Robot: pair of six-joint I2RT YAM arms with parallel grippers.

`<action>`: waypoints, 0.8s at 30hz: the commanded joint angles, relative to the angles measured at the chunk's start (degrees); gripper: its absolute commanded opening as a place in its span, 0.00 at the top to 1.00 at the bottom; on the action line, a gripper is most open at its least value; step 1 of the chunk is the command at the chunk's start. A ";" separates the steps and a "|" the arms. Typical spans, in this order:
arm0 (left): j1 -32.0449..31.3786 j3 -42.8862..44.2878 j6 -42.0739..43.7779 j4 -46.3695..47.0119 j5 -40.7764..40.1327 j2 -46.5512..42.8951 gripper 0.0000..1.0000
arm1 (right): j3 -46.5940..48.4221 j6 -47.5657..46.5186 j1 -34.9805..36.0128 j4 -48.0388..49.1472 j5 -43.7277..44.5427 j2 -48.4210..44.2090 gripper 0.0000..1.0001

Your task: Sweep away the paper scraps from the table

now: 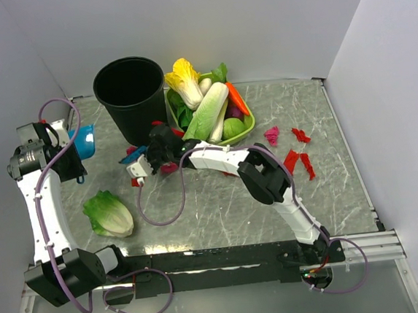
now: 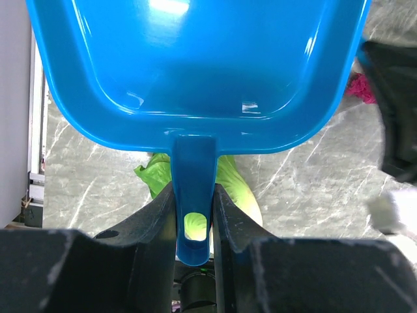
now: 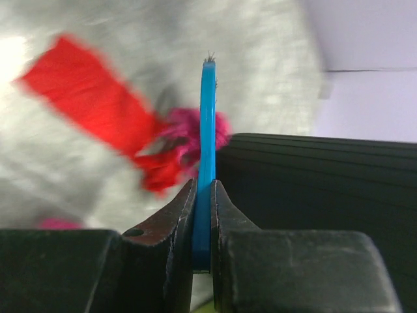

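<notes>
The paper scraps lie in two groups on the table [image 1: 199,208]. Red strips [image 1: 292,159] and a pink wad [image 1: 271,134] sit at the right. More red and pink bits [image 1: 170,167] lie by my right gripper [image 1: 142,166]. In the right wrist view, that gripper [image 3: 203,189] is shut on a thin blue brush [image 3: 207,130], with a red strip [image 3: 91,104] and a pink wad [image 3: 186,130] just left of it. At the left, my left gripper [image 1: 73,150] holds a blue dustpan [image 1: 84,140]. Its jaws [image 2: 194,192] clamp the dustpan handle [image 2: 193,163].
A black bin [image 1: 132,94] stands at the back, close to the right gripper. A green basket of vegetables [image 1: 249,127] sits to its right. A lettuce half [image 1: 109,213] lies front left, below the dustpan. Walls close in the left, back and right sides.
</notes>
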 commanded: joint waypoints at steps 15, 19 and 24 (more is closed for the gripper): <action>0.52 -2.20 3.53 1.55 12.78 2.04 0.99 | -15.86 -8.58 -0.19 -56.47 -3.53 -25.03 1.00; 0.34 -2.91 10.63 -0.30 14.21 3.09 0.99 | -30.13 -6.48 -2.46 -57.90 -2.48 -39.68 1.00; -0.53 -4.40 24.85 -4.87 14.21 3.80 0.99 | -37.60 -5.50 -10.37 -63.78 -0.64 -49.89 1.00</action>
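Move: The right hand holds the brush; the pink scrap by its head lies about 4 cm left, 1 cm ahead and 7 cm below. The red strip is 6 cm back and 3 cm left, a second pink scrap 4 cm back and 8 cm right, the black bin 10 cm ahead and 2 cm right. From the left hand, holding the dustpan, the first pink scrap is some 13 cm ahead, 13 cm right, 16 cm below. Right brush dips, then drags scraps about 28 cm right and 18 back; left dustpan sinks and drifts right slightly. ##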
